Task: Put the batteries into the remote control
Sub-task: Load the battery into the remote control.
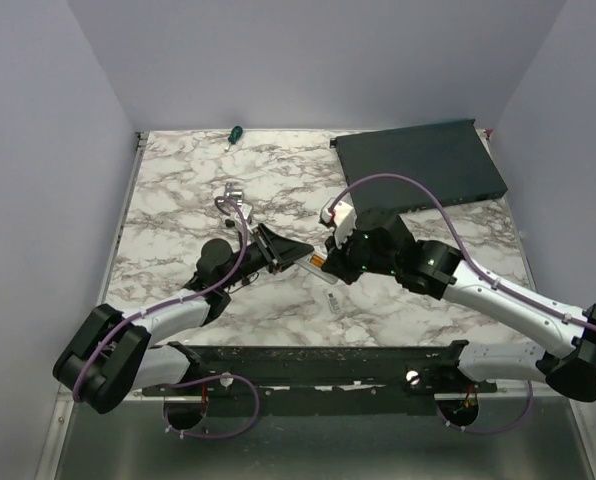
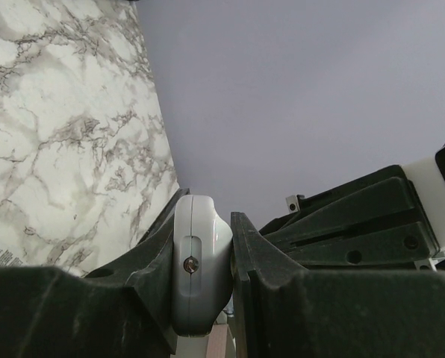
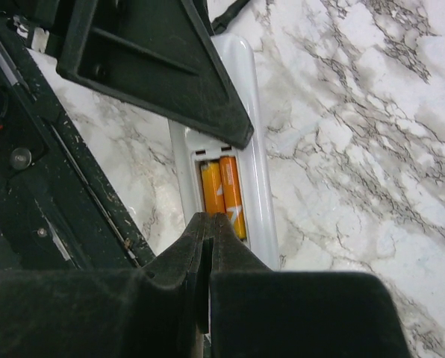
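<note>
The white remote control (image 3: 257, 179) lies back side up, its compartment uncovered, with two orange batteries (image 3: 224, 188) side by side inside. My left gripper (image 2: 207, 210) is shut on the remote (image 2: 200, 261), clamping its broad faces at one end; its black finger (image 3: 155, 60) covers the remote's far part in the right wrist view. My right gripper (image 3: 211, 218) is shut with nothing between its jaws, its tips over the batteries' near ends. From above, both grippers (image 1: 296, 255) (image 1: 330, 262) meet mid-table, with a bit of orange (image 1: 318, 261) between them.
A large dark flat box (image 1: 418, 165) lies at the back right. A green-handled screwdriver (image 1: 234, 133) is at the back edge and a silver bracket (image 1: 232, 192) behind the left gripper. A small white piece (image 1: 334, 299) lies on the marble in front of the grippers.
</note>
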Action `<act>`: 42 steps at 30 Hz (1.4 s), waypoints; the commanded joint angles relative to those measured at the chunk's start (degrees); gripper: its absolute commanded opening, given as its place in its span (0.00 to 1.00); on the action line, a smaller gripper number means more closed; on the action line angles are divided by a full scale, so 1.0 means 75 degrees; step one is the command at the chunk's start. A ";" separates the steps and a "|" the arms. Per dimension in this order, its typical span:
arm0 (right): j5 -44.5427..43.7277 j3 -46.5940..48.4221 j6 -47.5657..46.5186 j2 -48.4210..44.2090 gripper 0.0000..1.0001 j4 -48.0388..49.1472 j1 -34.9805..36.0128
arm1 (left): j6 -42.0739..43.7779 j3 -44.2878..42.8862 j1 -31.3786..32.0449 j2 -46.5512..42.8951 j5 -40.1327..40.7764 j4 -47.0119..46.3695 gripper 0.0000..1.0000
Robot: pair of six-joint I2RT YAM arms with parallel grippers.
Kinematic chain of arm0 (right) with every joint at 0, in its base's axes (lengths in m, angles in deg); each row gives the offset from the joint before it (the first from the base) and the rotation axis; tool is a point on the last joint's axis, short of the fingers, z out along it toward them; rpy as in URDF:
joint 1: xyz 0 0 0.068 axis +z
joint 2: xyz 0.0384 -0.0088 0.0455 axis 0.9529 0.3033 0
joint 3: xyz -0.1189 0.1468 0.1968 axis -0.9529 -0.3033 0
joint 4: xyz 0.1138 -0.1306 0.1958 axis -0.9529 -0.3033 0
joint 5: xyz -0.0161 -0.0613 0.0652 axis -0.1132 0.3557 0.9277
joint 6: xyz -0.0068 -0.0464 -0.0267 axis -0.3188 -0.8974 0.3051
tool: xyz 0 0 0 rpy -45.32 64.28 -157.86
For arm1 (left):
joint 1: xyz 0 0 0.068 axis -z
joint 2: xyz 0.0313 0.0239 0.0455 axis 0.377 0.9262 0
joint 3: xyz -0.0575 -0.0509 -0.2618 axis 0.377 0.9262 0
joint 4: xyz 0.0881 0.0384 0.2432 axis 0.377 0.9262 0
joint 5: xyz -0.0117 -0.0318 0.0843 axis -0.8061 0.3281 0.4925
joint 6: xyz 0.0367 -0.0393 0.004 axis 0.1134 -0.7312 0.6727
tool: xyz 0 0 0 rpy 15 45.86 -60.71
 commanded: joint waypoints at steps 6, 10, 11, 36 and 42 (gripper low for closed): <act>0.0163 0.0673 -0.0272 0.0901 0.01 -0.0662 0.0057 | -0.0099 -0.0396 0.0209 -0.0227 -0.0612 -0.0938 0.00; 0.0206 0.0689 -0.0262 0.0912 0.01 -0.0622 0.0057 | -0.0027 -0.0411 0.0208 -0.0252 -0.0586 -0.0840 0.00; 0.0192 0.0675 -0.0251 0.0841 0.01 -0.0575 0.0055 | -0.0004 -0.0411 0.0209 -0.0257 -0.0577 -0.0802 0.00; -0.4516 -0.1473 0.3235 -0.1901 0.75 0.0180 0.0044 | 0.2048 0.0038 -0.0166 -0.2082 0.0317 0.3442 0.00; -0.3459 -0.1947 0.3918 -0.1251 0.77 -0.0114 0.0039 | 0.2333 0.0568 -0.1151 -0.2934 0.0059 0.4602 0.00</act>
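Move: The shut right fingertips are right by the two batteries lying in the remote's open bay; their middle is about 2 cm to the left and 1 cm ahead, roughly 1 cm lower. The left gripper, holding the remote, is some 5 cm left and 3 cm ahead of the right hand at about its height; from the left hand the batteries lie about 3 cm right and 2 cm back. The battery cover is on the table, some 19 cm below the right hand, 1 cm right and 2 cm back. The right hand, fingers still shut, eases about 2 cm left and slightly forward over the bay, then rises some 6 cm and swings away from the remote to the right by about 10 cm and a little forward, turning about 35 degrees clockwise, opening wide and sinking again to near its starting height. The left hand keeps its grip on the remote, drawing back 1 to 2 cm and rising about 2 cm, then swings some 5 cm left while sinking about 4 cm, with a slight tilt. ##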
